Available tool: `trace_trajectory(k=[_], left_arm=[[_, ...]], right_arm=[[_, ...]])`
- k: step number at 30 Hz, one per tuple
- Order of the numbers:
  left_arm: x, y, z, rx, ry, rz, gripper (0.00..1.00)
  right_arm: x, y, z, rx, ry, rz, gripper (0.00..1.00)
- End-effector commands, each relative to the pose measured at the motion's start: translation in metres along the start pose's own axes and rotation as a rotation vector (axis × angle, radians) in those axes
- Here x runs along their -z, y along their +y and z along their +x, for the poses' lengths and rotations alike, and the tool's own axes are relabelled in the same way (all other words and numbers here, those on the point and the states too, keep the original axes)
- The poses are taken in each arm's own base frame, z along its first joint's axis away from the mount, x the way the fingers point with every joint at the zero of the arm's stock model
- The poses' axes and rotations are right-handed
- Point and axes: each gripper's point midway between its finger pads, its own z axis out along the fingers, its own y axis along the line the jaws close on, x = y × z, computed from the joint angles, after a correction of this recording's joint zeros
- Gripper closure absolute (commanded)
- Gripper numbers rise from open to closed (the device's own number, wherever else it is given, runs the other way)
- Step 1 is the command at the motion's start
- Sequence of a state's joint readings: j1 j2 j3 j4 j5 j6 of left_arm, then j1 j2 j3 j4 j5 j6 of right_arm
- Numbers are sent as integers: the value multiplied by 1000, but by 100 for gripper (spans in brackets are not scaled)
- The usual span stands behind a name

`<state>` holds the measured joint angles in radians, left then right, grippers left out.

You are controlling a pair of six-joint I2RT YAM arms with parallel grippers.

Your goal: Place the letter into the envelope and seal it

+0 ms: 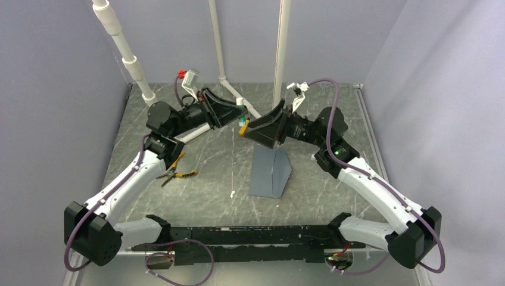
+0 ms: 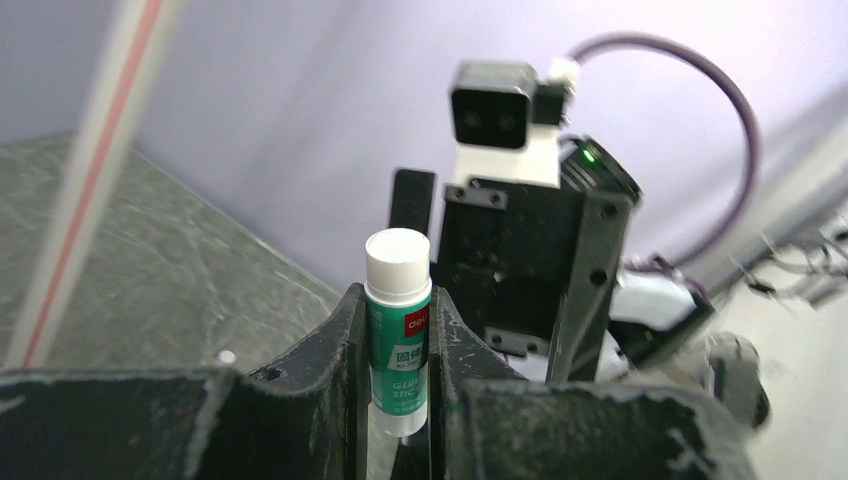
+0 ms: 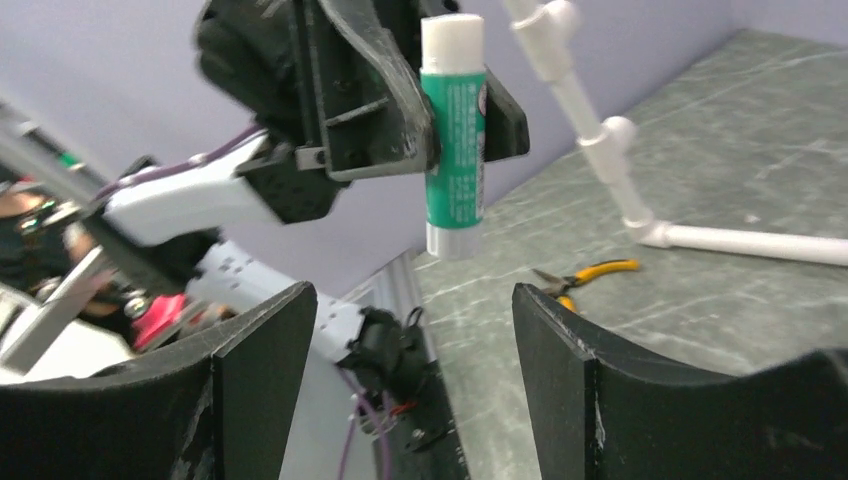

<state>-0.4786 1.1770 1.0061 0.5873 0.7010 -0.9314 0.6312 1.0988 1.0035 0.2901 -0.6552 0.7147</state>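
The slate blue-grey envelope (image 1: 271, 170) lies on the marbled table near the middle, with a crease running down it. The letter is hidden from every view. My left gripper (image 1: 240, 118) (image 2: 398, 300) is raised above the table and shut on a green and white glue stick (image 2: 398, 330) (image 3: 455, 130), which stands upright between its fingers. My right gripper (image 1: 262, 128) (image 3: 415, 290) faces it from the right at the same height, open wide, with nothing between its fingers. The glue stick hangs just beyond the right fingertips.
Yellow-handled pliers (image 1: 178, 173) (image 3: 590, 275) lie on the table to the left. A small white bit (image 1: 231, 193) sits left of the envelope. White pipes (image 1: 134, 65) (image 3: 600, 130) stand along the back. Grey walls close in the table.
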Motion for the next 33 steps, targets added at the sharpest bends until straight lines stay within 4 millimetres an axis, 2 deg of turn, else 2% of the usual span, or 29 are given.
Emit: trace_trajectory(k=[1,4,11,13,15,19,23,26,30,33], left_arm=[[3,30,-28,-10,-156,-201,98],[1,33,-31,3,-156,-222,98],[2,39,-28,46,-151,-253,97],[3,40,-27,50,-147,-255,98],[2,39,-25,55,-143,-248,97],[2,39,-22,71,-141,-232,97],[2,37,-21,67,-131,-210,98],[2,27,-21,33,-114,-138,98],[0,-9,-6,-46,28,88,97],[5,-36,3,-107,113,254,98]], right_arm=[[-12,-42,-18,115,-70,268,25],[-20,-49,-18,155,-68,359,27],[-36,-55,-26,194,-70,410,48],[-39,-56,-27,195,-68,416,60],[-41,-53,-29,191,-72,400,67],[-44,-46,-31,181,-82,366,70],[-45,-36,-31,162,-75,320,90],[-40,-14,-33,158,-82,213,100],[-17,36,-25,135,4,-138,100],[4,64,-18,149,72,-296,100]])
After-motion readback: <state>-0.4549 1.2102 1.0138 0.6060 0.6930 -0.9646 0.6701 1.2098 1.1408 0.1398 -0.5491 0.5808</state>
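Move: Just beyond the right fingertips, the glue stick's middle is about 2 cm ahead of the right hand, 2 cm to its left and 3 cm above; its base end hangs at about pad height. The left hand already grips the same glue stick round its middle, right at its pads. Far below the right hand, some 38 cm down, lie the envelope, about 9 cm ahead and 8 cm right, and the pliers, 9 cm ahead and 26 cm left. Reaching forward about 6 cm, with some 3 cm left and down and a 20-degree clockwise turn, the open right hand closes its fingers round the glue stick's bottom end below the left pads. The left hand keeps its grip, swinging forward 5 cm and dipping, with a counter-clockwise turn. Then both hands come back about 3 cm, rise and largely turn back. ##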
